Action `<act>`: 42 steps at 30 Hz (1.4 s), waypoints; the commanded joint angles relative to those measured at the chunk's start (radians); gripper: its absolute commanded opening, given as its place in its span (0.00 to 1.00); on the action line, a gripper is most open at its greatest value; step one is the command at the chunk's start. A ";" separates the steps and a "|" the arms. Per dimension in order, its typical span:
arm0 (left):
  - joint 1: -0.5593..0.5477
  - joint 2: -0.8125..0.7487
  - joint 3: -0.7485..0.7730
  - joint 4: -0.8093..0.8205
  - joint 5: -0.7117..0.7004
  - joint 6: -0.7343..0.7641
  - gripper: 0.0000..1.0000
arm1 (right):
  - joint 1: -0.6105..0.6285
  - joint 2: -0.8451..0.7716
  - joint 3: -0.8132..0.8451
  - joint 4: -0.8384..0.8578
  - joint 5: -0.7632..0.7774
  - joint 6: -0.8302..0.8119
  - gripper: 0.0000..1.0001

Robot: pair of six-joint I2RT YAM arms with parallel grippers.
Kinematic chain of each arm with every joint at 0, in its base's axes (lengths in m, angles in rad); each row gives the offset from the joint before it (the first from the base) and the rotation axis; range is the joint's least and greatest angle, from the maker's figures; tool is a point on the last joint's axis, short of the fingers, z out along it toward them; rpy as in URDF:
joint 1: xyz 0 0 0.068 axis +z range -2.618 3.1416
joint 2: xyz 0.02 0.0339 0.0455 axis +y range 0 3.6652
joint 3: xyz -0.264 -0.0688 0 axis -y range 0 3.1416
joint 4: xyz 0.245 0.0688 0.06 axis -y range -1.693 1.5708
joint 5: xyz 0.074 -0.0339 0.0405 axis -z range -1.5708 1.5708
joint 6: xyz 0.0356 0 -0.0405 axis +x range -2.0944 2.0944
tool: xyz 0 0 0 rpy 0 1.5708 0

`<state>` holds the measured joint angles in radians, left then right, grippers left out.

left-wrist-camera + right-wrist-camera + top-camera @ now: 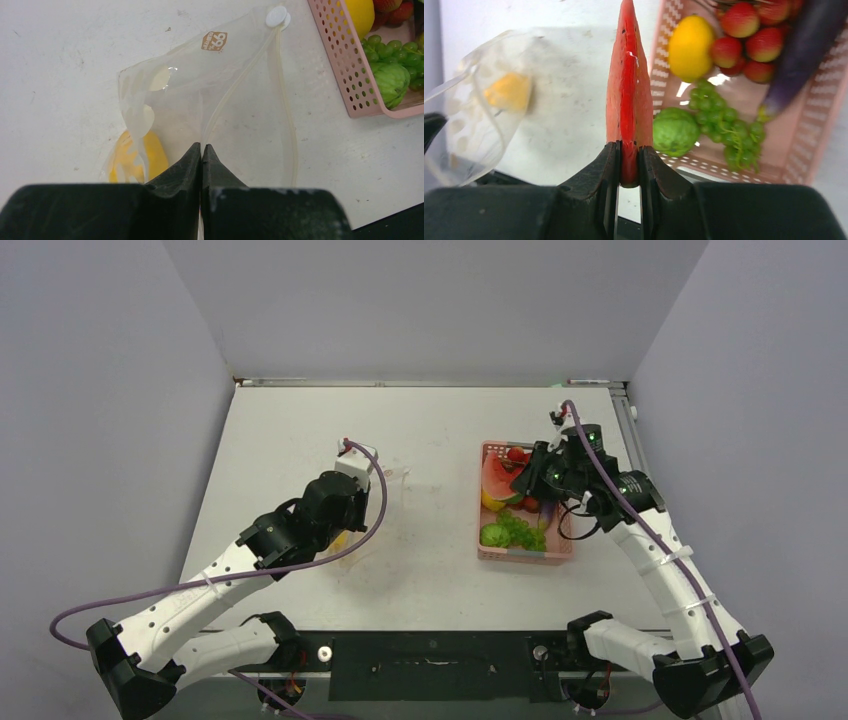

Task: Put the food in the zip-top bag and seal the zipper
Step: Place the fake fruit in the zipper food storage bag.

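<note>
My left gripper (201, 146) is shut on the edge of the clear zip-top bag (225, 95), and the whitish zipper (289, 125) curves away from its tips. A yellow food piece (150, 155) lies inside the bag. My right gripper (629, 150) is shut on a red watermelon slice (626, 85), held above the left side of the pink basket (525, 553). In the basket are a yellow fruit (690, 47), strawberries (739, 20), green grapes (719, 115), a green bumpy fruit (675, 131) and a dark eggplant (804, 50). The bag (479, 115) shows to the left in the right wrist view.
The white table (430, 430) is walled in grey on three sides. The basket stands right of centre, and the bag lies left of centre under my left wrist (335, 502). Bare tabletop separates bag and basket.
</note>
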<state>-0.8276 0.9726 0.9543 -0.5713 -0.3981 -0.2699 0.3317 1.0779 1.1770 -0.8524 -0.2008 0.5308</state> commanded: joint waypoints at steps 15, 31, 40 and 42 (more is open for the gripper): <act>0.022 -0.006 0.008 0.062 0.026 -0.017 0.00 | 0.182 -0.001 0.053 0.255 -0.342 0.075 0.05; 0.035 -0.012 0.007 0.065 0.032 -0.019 0.00 | 0.451 0.106 0.005 0.396 -0.321 0.135 0.05; 0.037 -0.021 0.007 0.063 0.023 -0.020 0.00 | 0.504 0.158 -0.010 0.415 -0.279 0.168 0.05; 0.036 -0.024 0.007 0.063 0.022 -0.020 0.00 | 0.509 0.167 -0.013 0.426 -0.258 0.191 0.05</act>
<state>-0.7952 0.9718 0.9543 -0.5701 -0.3813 -0.2802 0.8268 1.2346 1.1740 -0.5076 -0.5083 0.6777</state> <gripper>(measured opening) 0.001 0.163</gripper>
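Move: From the right hand, already holding the watermelon slice over the basket, the zip-top bag's open mouth lies about 24 cm to the left, 6 cm back and some 9 cm lower. The basket's middle is 3 cm ahead, 1 cm right and 16 cm below; the lettuce is 5 cm left, 4 cm back. The yellow pepper is roughly 35 cm left, 4 cm back. From the left hand the mouth is about 5 cm right, 5 cm back, 8 cm below. Sweeping left about 18 cm and back towards the base some 10 cm, the right hand carries the watermelon slice off the basket to the bag's mouth, rising around 6 cm at first, then sinking again by about 4. On the way it swings counter-clockwise nearly 40 degrees, its left side tipping up, so the slice points leftward at the opening; its grip stays shut on the rind end. The left hand stays put, still pinching the bag's edge. ##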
